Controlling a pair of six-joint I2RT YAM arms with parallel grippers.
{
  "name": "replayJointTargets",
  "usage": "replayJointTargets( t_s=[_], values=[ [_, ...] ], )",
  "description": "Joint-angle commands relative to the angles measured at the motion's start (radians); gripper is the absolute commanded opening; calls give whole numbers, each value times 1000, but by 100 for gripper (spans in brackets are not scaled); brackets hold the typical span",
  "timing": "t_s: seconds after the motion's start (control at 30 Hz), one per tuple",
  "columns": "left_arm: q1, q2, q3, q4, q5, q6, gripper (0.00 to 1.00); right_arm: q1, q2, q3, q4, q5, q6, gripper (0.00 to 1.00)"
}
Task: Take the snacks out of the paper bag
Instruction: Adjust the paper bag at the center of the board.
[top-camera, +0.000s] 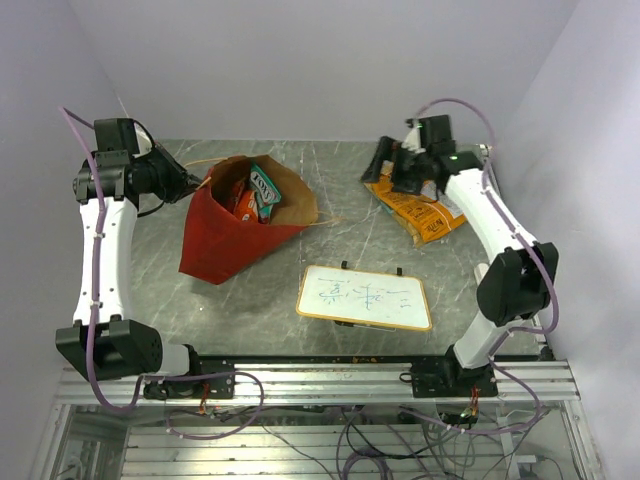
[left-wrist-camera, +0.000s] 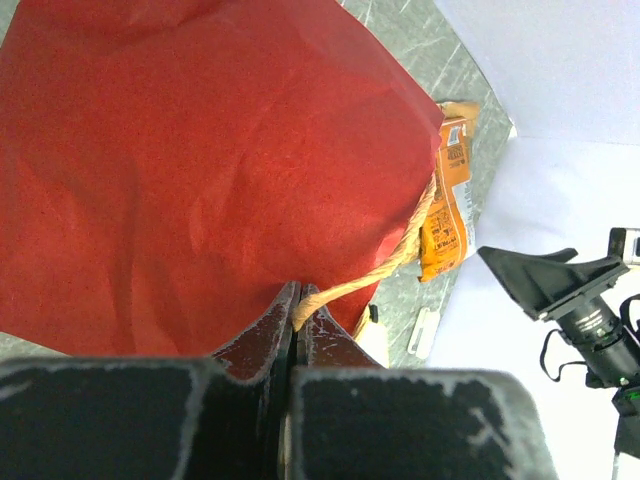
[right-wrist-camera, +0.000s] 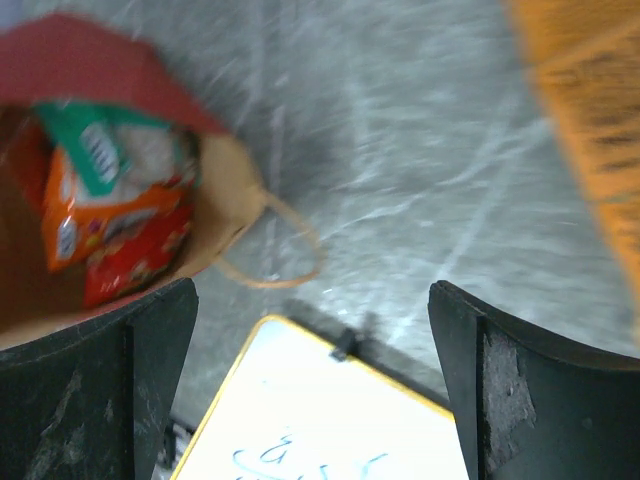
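Observation:
The red paper bag (top-camera: 215, 240) lies on its side at left centre, its brown mouth facing right. Teal (top-camera: 264, 188), orange and red snacks (top-camera: 245, 205) show inside the mouth. My left gripper (top-camera: 190, 185) is at the bag's upper left rim. In the left wrist view this gripper (left-wrist-camera: 297, 300) is shut on the bag's string handle (left-wrist-camera: 390, 265). A large orange chip bag (top-camera: 425, 215) lies flat at the right. My right gripper (top-camera: 405, 180) hovers over its far end. In the right wrist view it (right-wrist-camera: 315, 300) is open with nothing between the fingers.
A yellow-framed whiteboard (top-camera: 365, 297) with blue scribbles lies in front of centre, between the two arms. A small white bar (left-wrist-camera: 425, 333) lies on the table near it. The table's back edge meets the wall just behind both grippers.

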Motion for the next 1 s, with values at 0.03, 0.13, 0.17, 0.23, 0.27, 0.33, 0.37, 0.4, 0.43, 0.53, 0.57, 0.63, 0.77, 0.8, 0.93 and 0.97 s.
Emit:
replayJointTargets(
  t_s=[0.03,0.13,0.17,0.23,0.27,0.33,0.37,0.4,0.43,0.53,0.57,0.63,0.77,0.8,0.93,0.97],
  values=[
    [-2,-6,25,6,19,13,7,198,50,36,1,-30,-61,100],
    [0,5,41,-20,10,21,7,190,129,59,-17,-41,-73,100],
    [0,19,67,-42,6,32,7,186,173,88,-30,-74,-86,100],
    [0,42,103,-57,4,62,7,185,218,108,-2,-145,-116,100],
    [0,48,107,-55,6,67,7,188,237,104,31,-195,-130,100],
    [0,62,121,-62,-1,77,7,194,281,110,58,-238,-132,98],
    [0,70,128,-66,2,81,7,195,307,119,60,-260,-125,97],
    [-1,76,131,-62,7,80,7,198,338,125,67,-284,-112,96],
    [-1,78,128,-54,12,77,7,201,361,129,72,-306,-98,95],
    [0,90,128,-42,15,72,7,206,410,138,85,-346,-86,91],
    [-1,97,133,-42,16,70,7,208,420,140,84,-356,-89,90],
    [-2,114,145,-38,26,65,7,209,431,140,87,-403,-98,84],
    [-5,148,170,-5,56,27,7,232,428,106,119,-473,-83,37],
    [-8,159,183,-6,56,9,7,242,421,99,121,-471,-72,28],
    [-31,193,218,5,87,-72,7,309,359,89,96,-447,-72,11],
    [-33,207,236,-5,95,-77,7,335,340,81,95,-433,-74,8]
  ],
)
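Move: The paper bag's loose right-hand rope handle lies about 17 cm to the right hand's left, 5 cm back and 12 cm lower. The bag's middle is some 17 cm farther left than that handle and 3 cm nearer the base; the whiteboard is about 24 cm back, 5 cm left, 20 cm down, and the packets already unpacked lie 6 cm ahead, 14 cm right. From the left hand, shut on the other handle, the loose one is some 23 cm right, 3 cm ahead and 21 cm below. The right fingers end up pinching the bag's loose rope handle: wide open, that hand swings left away from the packets, dips about 12 cm while turning some 30 degrees counter-clockwise and tipping down, then closes as it slides on left, some 17 cm in all. The left hand keeps its handle and, after a short pause, eases it about 4 cm forward. ##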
